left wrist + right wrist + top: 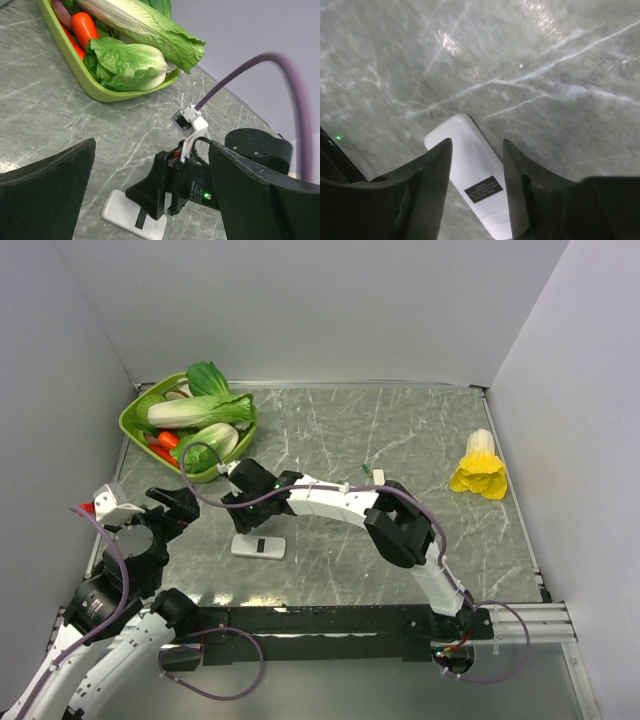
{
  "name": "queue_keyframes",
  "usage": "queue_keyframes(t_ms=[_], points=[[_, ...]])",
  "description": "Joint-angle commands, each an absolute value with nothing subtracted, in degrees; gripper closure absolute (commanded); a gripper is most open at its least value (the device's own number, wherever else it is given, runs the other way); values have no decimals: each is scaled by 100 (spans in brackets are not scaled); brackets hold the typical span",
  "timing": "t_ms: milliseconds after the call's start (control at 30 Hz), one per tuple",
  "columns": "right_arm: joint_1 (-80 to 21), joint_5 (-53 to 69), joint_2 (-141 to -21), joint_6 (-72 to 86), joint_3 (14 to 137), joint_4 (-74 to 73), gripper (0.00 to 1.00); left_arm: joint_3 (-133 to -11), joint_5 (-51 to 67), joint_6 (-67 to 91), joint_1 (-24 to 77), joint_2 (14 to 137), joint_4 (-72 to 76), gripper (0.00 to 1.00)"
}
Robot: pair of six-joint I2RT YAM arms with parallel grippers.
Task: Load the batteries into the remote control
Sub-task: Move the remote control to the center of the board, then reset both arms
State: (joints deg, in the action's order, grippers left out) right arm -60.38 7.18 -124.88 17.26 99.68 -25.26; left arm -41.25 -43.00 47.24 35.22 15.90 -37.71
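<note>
The remote control point(262, 547) lies flat on the grey marble table, plain white back up, with a small dark label showing point(483, 189). My right gripper point(476, 145) reaches across from the right and comes down on it, its two black fingers opening astride the remote's long edges. The left wrist view shows one of those fingers point(150, 192) standing on the remote point(122, 212). My left gripper point(180, 505) hovers just left of it, jaws wide open point(152, 145) and holding nothing. No batteries show in any view.
A green basket point(130, 420) of toy vegetables stands at the back left, close behind the arms. A yellow toy vegetable point(480, 468) lies at the right. A small white piece point(378, 475) with green bits rests mid-table. Grey walls enclose three sides.
</note>
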Motion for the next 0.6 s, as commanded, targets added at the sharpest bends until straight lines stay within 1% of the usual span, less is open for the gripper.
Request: queue_keyframes(t_ms=[0, 33, 67, 100, 133, 167, 200, 233, 267, 300, 333, 367, 400, 433, 467, 567], points=[[-5890, 660, -11788, 2083, 9576, -2058, 28, -4140, -4447, 4632, 3507, 1459, -3823, 1], [-5776, 633, -11551, 2135, 9258, -1865, 24, -4122, -4430, 4571, 3507, 1415, -3806, 1], [-5670, 589, -11009, 2179, 8924, -1594, 16, -4113, -4421, 4527, 3498, 1389, -3788, 1], [-5382, 554, -10708, 2206, 8260, -1452, 13, -4105, -4421, 4474, 3507, 1371, -3771, 1], [-5222, 380, -10401, 2215, 7922, -1346, 7, -4087, -4395, 4343, 3507, 1310, -3736, 1], [-5073, 256, -9754, 2215, 7597, -1284, 4, -4070, -4360, 4290, 3507, 1275, -3701, 1], [-4889, 124, -9399, 2206, 6993, -1222, 2, -4061, -4325, 4237, 3507, 1231, -3639, 1], [-4539, -173, -9047, 2136, 6692, -1187, 1, -4043, -4229, 4141, 3498, 1143, -3586, 3], [-4318, -315, -8330, 2101, 6410, -1169, 1, -4026, -4184, 4105, 3507, 1099, -3542, 3], [-4133, -490, -7958, 2066, 5929, -1221, 1, -4017, -4140, 4070, 3507, 1055, -3446, 3], [-3705, -649, -7597, 2013, 5715, -1300, 0, -3964, -4079, 4000, 3498, 994, -3411, 3], [-3509, -920, -6906, 1960, 5539, -1370, 0, -3955, -4078, 3982, 3498, 967, -3375, 3], [-3324, -1053, -6560, 1925, 5250, -1458, 0, -3955, -4087, 3964, 3507, 958, -3331, 3], [-3113, -1168, -6235, 1864, 5117, -1668, 0, -3981, -4104, 3938, 3498, 949, -3314, 3], [-2798, -1413, -5614, 1846, 5020, -1800, 0, -3999, -4131, 3911, 3507, 949, -3296, 3], [-2427, -1975, -4512, 1811, 4765, -2363, 0, -4095, -4157, 3683, 3507, 1002, -3173, 3]])
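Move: The remote control lies on the board, label up, just under the right hand, about 3 cm back, 3 cm right and 4 cm below. The white stick stands some 34 cm to that hand's right and 10 cm ahead, the green basket roughly 28 cm ahead and 13 cm left. From the left hand the remote is about 17 cm right, 1 cm ahead and 24 cm below. The right hand opens fully and sweeps about 35 cm right and 17 up off the remote, turning clockwise. ##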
